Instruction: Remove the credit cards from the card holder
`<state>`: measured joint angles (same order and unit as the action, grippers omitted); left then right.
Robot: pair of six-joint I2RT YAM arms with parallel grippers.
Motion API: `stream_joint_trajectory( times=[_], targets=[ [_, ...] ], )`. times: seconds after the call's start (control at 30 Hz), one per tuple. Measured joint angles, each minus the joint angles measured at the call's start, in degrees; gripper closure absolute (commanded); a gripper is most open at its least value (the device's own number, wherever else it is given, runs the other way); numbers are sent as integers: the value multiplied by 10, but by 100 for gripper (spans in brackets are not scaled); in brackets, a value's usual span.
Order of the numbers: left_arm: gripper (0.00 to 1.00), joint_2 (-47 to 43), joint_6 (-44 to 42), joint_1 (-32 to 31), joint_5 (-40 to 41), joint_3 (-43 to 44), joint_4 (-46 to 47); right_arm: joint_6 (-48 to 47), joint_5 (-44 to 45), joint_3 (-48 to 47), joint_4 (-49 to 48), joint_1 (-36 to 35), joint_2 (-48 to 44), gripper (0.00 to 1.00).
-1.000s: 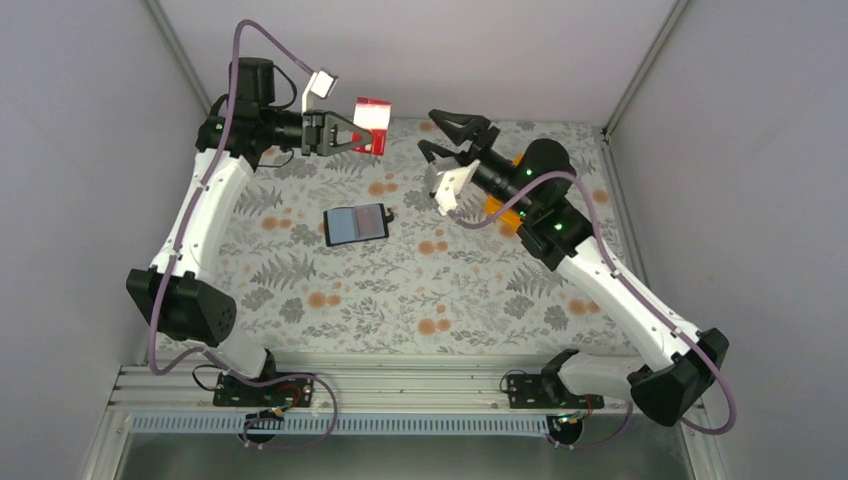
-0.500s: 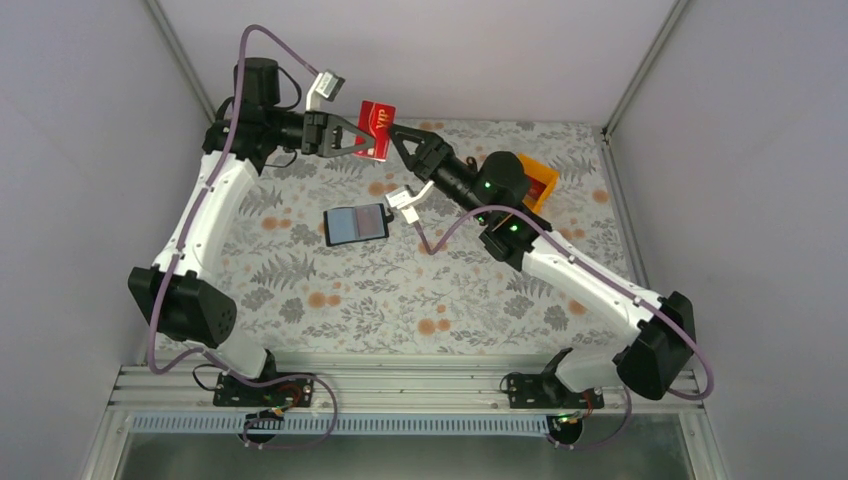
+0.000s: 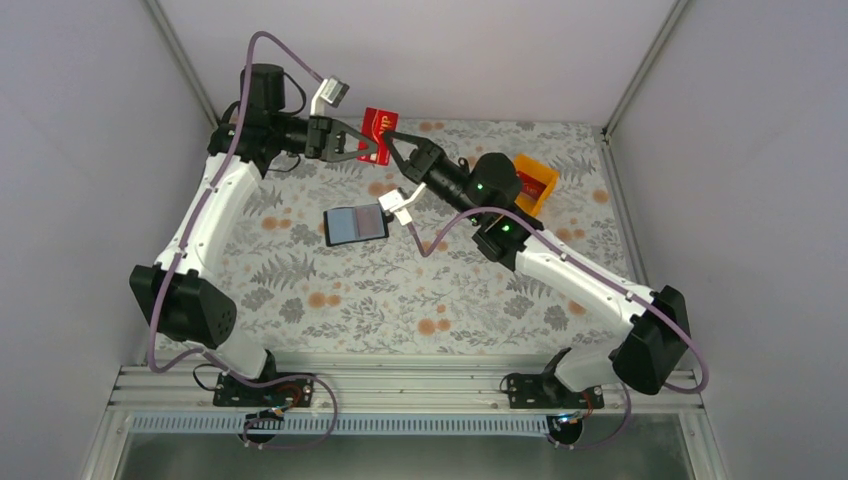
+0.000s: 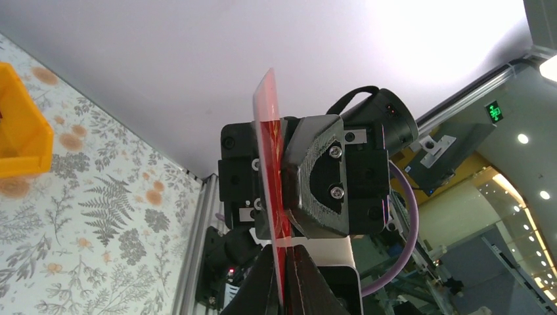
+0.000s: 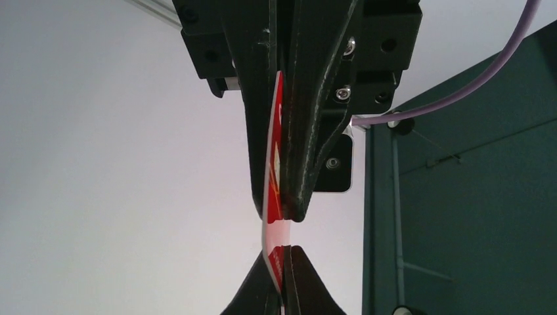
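A red credit card (image 3: 378,126) hangs in the air over the far edge of the table, pinched from both sides. My left gripper (image 3: 370,150) is shut on its left part and my right gripper (image 3: 392,139) is shut on its right part. In the left wrist view the card (image 4: 268,125) stands edge-on between my left fingertips (image 4: 283,289), with the right gripper's fingers (image 4: 315,177) clamped further up it. In the right wrist view the card (image 5: 274,164) bends slightly between my right gripper (image 5: 282,275) and the left one. The black card holder (image 3: 356,224) lies open on the table, grey-blue inside.
An orange plastic bin (image 3: 536,181) stands at the back right behind the right arm, and shows as the bin (image 4: 20,134) in the left wrist view. The floral table cover (image 3: 400,290) ends at grey walls on three sides.
My right arm swung left to the raised card and its jaws closed on it. The left gripper kept its hold, shifting the card slightly.
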<state>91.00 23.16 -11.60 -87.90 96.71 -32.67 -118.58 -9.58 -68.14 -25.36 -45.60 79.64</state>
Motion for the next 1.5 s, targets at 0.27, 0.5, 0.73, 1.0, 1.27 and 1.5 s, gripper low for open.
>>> stream_joint_trajectory(
  times=[0.27,0.5,0.73,1.0,1.27,1.5],
  targets=[
    [0,7,-47,-4,7,5,-26,2,42,7,30,-12,-10,96],
    [0,44,-247,6,317,120,-148,286,206,-73,164,-4,7,96],
    [0,12,-329,85,501,61,-144,678,354,-218,408,89,118,96],
    [0,13,-347,115,528,-26,-142,861,409,-179,614,229,257,96],
    [0,14,-349,116,530,-63,-132,899,442,-175,625,242,273,96],
    [0,16,-350,118,529,-69,-129,893,479,-183,623,268,326,96]
  ],
)
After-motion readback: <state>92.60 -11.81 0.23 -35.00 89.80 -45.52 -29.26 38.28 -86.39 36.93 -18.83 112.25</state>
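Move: The red credit card is pinched by both hands: its middle is within some 2 cm of the left fingers. The orange box it is bound for lies about 29 cm to the right hand's right, 13 cm farther out and 42 cm below. The opened card holder lies roughly 10 cm to the right hand's left, 3 cm farther out and 43 cm down. From the left hand, the box is about 31 cm right, 14 cm ahead and 40 cm below. The red card comes free of the left fingers as they open wide. The still-shut right hand first swings it forward and slightly right, then carries it steeply down and right to just over the orange box, about 30 cm each way, turning strongly clockwise until its fingers slant downward. The emptied left hand backs off forward and left, then sinks some 16 cm. ##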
